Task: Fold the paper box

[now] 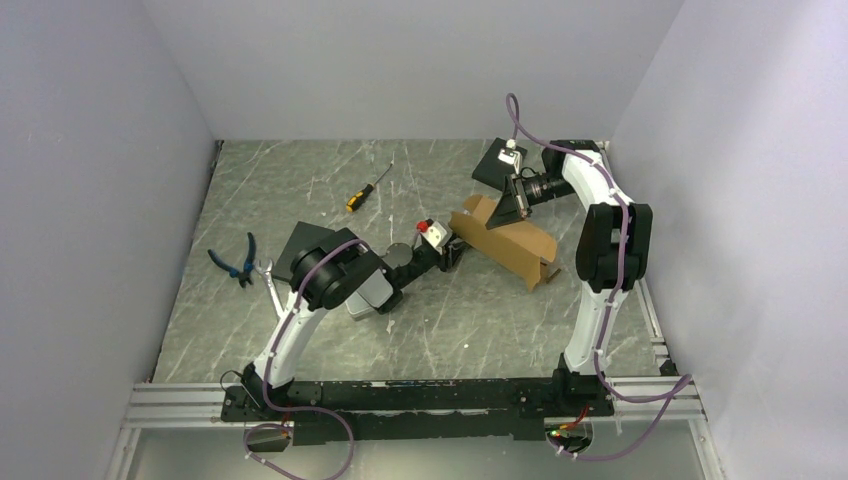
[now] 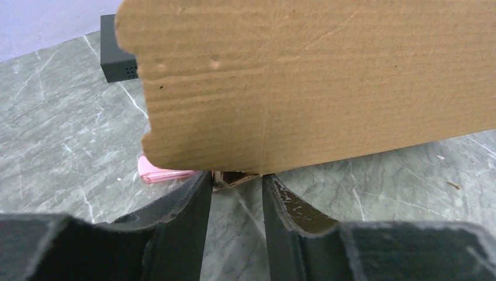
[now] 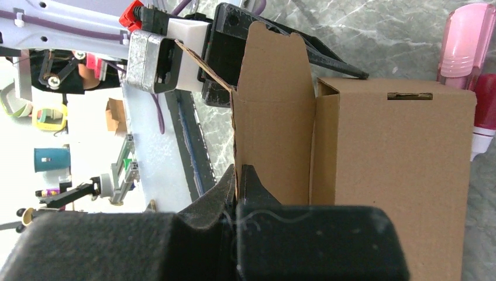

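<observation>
The paper box (image 1: pixel 505 243) is a tan cardboard carton lying tilted on the table's right half. My right gripper (image 1: pixel 510 205) reaches down from behind, shut on the edge of an upright flap (image 3: pixel 270 111); its fingertips (image 3: pixel 238 171) pinch that edge. My left gripper (image 1: pixel 450 252) is at the box's left end. In the left wrist view a broad cardboard panel (image 2: pixel 316 82) hangs just beyond the left gripper (image 2: pixel 237 180). Its jaws stand apart, with a small cardboard part (image 2: pixel 234 177) at the tips and bare table showing through the gap.
A black slab (image 1: pixel 497 163) lies behind the box and another (image 1: pixel 300 250) beside the left arm. A yellow-handled screwdriver (image 1: pixel 367 188) and blue pliers (image 1: pixel 235 262) lie to the left. A pink bottle (image 3: pixel 465 47) rests by the box. Walls close three sides.
</observation>
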Tool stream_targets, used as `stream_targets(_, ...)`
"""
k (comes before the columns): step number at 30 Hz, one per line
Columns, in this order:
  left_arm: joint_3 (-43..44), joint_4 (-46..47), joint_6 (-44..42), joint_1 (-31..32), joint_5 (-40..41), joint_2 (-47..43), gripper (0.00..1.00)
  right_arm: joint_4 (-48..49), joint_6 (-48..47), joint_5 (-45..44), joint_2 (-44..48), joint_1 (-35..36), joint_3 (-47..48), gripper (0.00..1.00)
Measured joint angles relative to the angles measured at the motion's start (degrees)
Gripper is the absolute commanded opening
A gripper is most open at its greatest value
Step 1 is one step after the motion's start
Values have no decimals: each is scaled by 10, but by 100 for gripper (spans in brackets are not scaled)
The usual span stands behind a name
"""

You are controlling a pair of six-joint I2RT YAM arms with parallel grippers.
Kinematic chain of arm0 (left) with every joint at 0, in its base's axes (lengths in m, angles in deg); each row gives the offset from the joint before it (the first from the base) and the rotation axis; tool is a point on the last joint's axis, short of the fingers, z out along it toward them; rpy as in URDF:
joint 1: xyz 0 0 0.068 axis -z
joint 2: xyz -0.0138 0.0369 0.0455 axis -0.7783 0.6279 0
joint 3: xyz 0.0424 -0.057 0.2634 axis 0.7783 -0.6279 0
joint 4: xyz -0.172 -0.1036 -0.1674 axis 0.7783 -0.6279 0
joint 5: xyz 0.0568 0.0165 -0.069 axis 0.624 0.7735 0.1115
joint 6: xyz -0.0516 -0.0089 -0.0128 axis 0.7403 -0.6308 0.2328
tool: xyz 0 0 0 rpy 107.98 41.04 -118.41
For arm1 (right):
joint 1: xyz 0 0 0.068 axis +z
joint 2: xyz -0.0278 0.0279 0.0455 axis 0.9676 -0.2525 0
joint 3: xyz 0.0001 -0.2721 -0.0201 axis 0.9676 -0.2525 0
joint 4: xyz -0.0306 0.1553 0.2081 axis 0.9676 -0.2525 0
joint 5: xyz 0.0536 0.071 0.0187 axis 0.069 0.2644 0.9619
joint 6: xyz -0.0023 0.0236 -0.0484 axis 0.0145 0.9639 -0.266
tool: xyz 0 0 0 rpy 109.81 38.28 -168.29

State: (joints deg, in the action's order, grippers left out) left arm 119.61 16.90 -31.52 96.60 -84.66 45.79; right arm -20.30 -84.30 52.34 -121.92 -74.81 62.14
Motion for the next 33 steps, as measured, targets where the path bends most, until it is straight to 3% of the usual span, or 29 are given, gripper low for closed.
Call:
stream_targets(8,14,0,5,6,6,10,11,-4,-1,2,-6,0,5,0)
stream_targets(14,14,0,4,6,5,10,0,-7,-4,5,-6,0,10,0)
stream_targets(26,-23,-8,8,10,-1,-22,0,-11,1,8,-6,0,10,0)
stream_targets(29,-47,-35,10,13,-1,-58,0,-19,3,11,-5,0,11,18)
stream_targets(33,-80,-104,21,19,-4,-134,0,-28,8,11,4,1,15,51)
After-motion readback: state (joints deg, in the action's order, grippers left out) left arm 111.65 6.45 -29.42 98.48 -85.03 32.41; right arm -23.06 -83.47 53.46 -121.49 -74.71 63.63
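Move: The lower left corner of the paper box's near panel sits almost between the left hand's half-open fingertips, about 1 cm to their right and level in height. From that hand, the box's middle is some 9 cm right and 2 cm ahead, while the pink marker lies on the table about 7 cm ahead, 1 cm right and 6 cm below. The right hand holds the panel's upper edge; the corner lies about 5 cm to its left and 9 cm below, level with it fore and aft. The left hand eases under 1 cm to the right and closes its half-open fingers on the near panel's lower left corner, pinches and holds there a moment, then draws it back towards the base about 4 cm and, towards the end, up some 2 to 3 cm, drifting slightly left. The right hand stays almost in place with its fingers shut on the panel's upper edge, then at the very end rises about 1 cm and starts to open, with the cardboard still between its fingers. ##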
